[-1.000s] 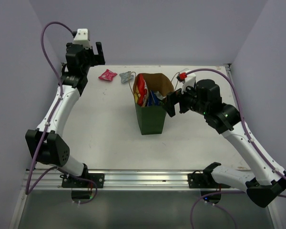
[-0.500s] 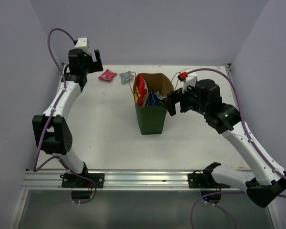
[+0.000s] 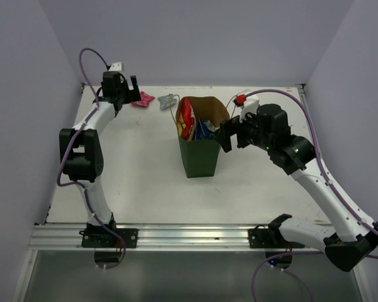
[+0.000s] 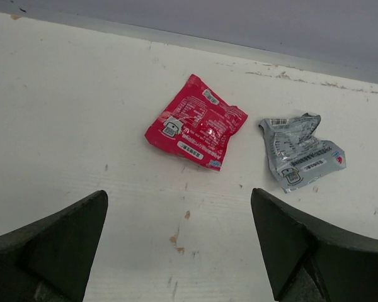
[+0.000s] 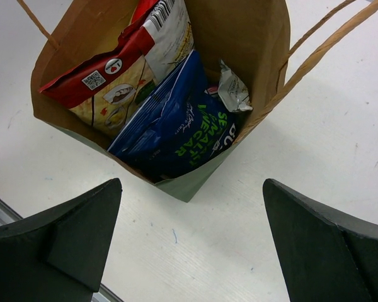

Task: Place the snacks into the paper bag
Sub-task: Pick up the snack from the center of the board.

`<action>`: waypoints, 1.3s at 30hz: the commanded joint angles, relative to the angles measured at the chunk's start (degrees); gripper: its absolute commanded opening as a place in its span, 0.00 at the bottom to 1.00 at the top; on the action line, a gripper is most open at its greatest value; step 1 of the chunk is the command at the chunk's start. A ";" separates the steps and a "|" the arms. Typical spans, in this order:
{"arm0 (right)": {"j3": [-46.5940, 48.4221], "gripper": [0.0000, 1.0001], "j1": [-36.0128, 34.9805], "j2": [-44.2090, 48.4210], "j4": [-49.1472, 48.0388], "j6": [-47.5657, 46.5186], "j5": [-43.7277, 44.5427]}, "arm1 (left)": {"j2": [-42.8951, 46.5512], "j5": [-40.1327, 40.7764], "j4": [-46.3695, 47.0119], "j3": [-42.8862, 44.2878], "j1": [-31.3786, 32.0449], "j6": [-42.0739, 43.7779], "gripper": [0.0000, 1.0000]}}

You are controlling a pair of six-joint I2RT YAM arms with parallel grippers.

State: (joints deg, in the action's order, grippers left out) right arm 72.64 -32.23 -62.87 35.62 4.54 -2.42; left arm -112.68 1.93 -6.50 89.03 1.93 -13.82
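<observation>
A pink-red packet [image 3: 142, 99] [image 4: 196, 122] and a silver-grey packet [image 3: 168, 100] [image 4: 300, 151] lie flat on the table at the back. My left gripper [image 3: 128, 87] [image 4: 179, 195] hangs open just left of the pink packet, with nothing between its fingers. The dark green paper bag [image 3: 200, 157] [image 5: 239, 31] stands upright mid-table. Inside it are the white-red-yellow chip bag [image 3: 185, 117] [image 5: 123, 75], a blue packet [image 5: 176, 126] and a small silver packet [image 5: 232, 91]. My right gripper [image 3: 225, 136] [image 5: 192, 182] hovers open at the bag's right rim, empty.
The tan loop handles [image 5: 321, 47] stick out past the bag's rim. A red-and-white piece on the right arm [image 3: 242, 100] sits to the right of the bag. Walls close the table [image 3: 138, 176] at the back and on both sides.
The left arm has folded in, and its gripper has moved right and down toward the pink packet. The right arm has barely moved.
</observation>
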 commanded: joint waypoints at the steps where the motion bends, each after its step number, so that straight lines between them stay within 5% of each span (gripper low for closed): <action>1: 1.45 0.99 0.06 -0.32 -0.46 1.09 1.10 | -3.06 0.70 1.76 4.04 -0.53 -9.61 0.99; 19: 1.01 0.98 0.06 -0.41 -0.72 1.70 0.83 | -9.30 7.21 12.74 -2.46 -0.62 -45.39 0.86; 33: 1.10 0.98 0.06 -0.41 -0.55 1.62 0.57 | -16.60 6.59 20.21 -2.64 -0.35 -55.17 0.72; 39: 1.19 0.99 -0.03 -0.50 -0.55 1.44 0.57 | -19.24 6.77 22.76 -2.11 -0.09 -54.73 0.56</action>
State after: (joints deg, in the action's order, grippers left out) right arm 72.64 -32.23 -63.79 35.64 5.58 -2.44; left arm -129.99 7.70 12.45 85.89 1.91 -67.99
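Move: The red snack packet lies flat, some 12 cm ahead of the left hand, about 3 cm to its right and roughly 14 cm below. A small grey packet lies level with it, about 12 cm farther right; the open paper bag stands some 22 cm back and 33 cm right of the left hand. From the right hand, the red packet is about 40 cm ahead, 36 cm left and 29 cm below. The left hand sinks about 11 cm towards the red packet while reaching some 5 cm forward, and as it goes it rolls about 55 degrees around its own pointing line, its left side dropping, with the fingers still pointing forward and down. The fingers narrow from wide open to a little over half open, most of it late in the descent, and end low and just short of the packet's near side with no touch to be seen. ##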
